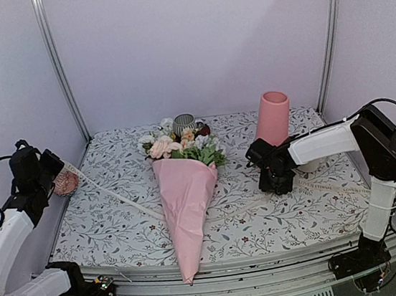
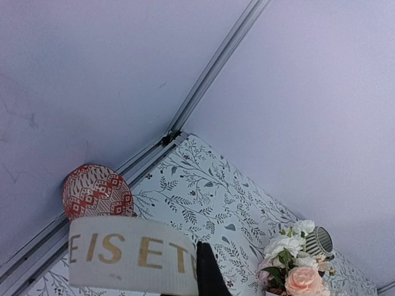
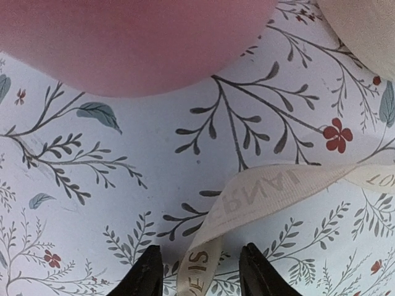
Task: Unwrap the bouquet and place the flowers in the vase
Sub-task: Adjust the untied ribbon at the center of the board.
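The bouquet (image 1: 185, 193) lies mid-table, a pale pink paper cone with its tip toward the near edge and the flowers (image 1: 180, 146) at the far end. The pink vase (image 1: 273, 117) stands upright at back right. My left gripper (image 1: 57, 169) is raised at the left edge, shut on the cream ribbon (image 2: 129, 254), which runs from it down across the table (image 1: 121, 197). My right gripper (image 3: 200, 274) is low over the cloth just in front of the vase base (image 3: 129, 43). Its jaws stand apart, with another stretch of ribbon (image 3: 259, 194) lying between them, untouched.
A red patterned saucer (image 2: 97, 190) leans at the left wall beside my left gripper. A striped grey cup (image 1: 184, 123) stands behind the flowers. A cream mug (image 3: 364, 24) sits right of the vase, close to my right arm. White walls enclose three sides of the table.
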Robot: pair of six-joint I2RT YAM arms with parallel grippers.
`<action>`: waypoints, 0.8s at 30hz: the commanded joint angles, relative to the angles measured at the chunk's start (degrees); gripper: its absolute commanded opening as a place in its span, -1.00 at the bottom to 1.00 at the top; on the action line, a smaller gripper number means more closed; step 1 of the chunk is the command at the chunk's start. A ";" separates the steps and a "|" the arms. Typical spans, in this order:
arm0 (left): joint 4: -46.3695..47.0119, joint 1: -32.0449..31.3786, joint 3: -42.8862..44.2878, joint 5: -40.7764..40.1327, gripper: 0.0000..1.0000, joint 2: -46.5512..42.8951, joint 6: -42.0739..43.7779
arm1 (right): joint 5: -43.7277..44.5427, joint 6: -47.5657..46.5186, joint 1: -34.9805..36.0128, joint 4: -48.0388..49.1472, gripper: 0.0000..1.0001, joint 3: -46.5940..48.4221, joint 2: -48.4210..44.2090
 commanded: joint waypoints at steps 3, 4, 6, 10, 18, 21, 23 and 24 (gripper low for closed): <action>-0.01 2.07 3.00 1.57 -1.00 0.18 0.61 | -0.82 0.45 -0.08 0.31 -0.75 0.38 2.63; 0.10 2.17 3.32 1.79 -1.00 0.36 0.55 | -0.56 0.85 -0.06 -0.06 -0.89 0.66 2.62; 0.06 2.30 3.93 1.92 -1.00 0.80 0.40 | 0.10 1.48 -0.12 -0.92 -0.93 1.13 2.23; 0.47 2.64 4.24 1.92 -1.00 1.59 -0.19 | 2.18 3.46 -0.13 -2.31 -0.95 0.88 -0.18; 2.46 3.24 5.89 1.16 -1.00 5.04 -1.13 | 6.36 9.42 -0.10 -0.93 -0.97 -2.31 -6.96; 3.11 3.86 7.02 0.79 -1.00 6.52 -1.30 | 6.71 9.81 -0.09 -0.26 -0.97 -2.22 -7.73; 3.36 4.57 7.95 0.51 -1.00 7.55 -1.25 | 6.55 9.48 -0.07 0.33 -0.97 -2.01 -7.64; 3.36 5.02 8.46 0.06 -1.00 7.96 -1.24 | 6.23 9.33 -0.12 0.60 -0.97 -1.88 -7.52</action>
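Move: For the right gripper, open and low over the table, the ribbon's right strand runs between its fingertips, at the hand point. The pink vase rises about 10 cm ahead of this hand and 1 cm to its right; the cream mug is some 12 cm ahead and 10 cm right; the pink wrap lies about 19 cm left and 5 cm back. From the left gripper, already pinching the ribbon's other end, that right strand is roughly 46 cm right, level fore and aft, and 25 cm below. Shut the right fingers on the ribbon almost in place, then lift the pinched strand about 3.5 cm off the table, easing a centimetre left while the wrist turns clockwise and tips the fingertips forward a little. Keep the left grip on its ribbon end; raise it slightly, then carry it about 2 cm forward and a bit left, away from the wrap. ##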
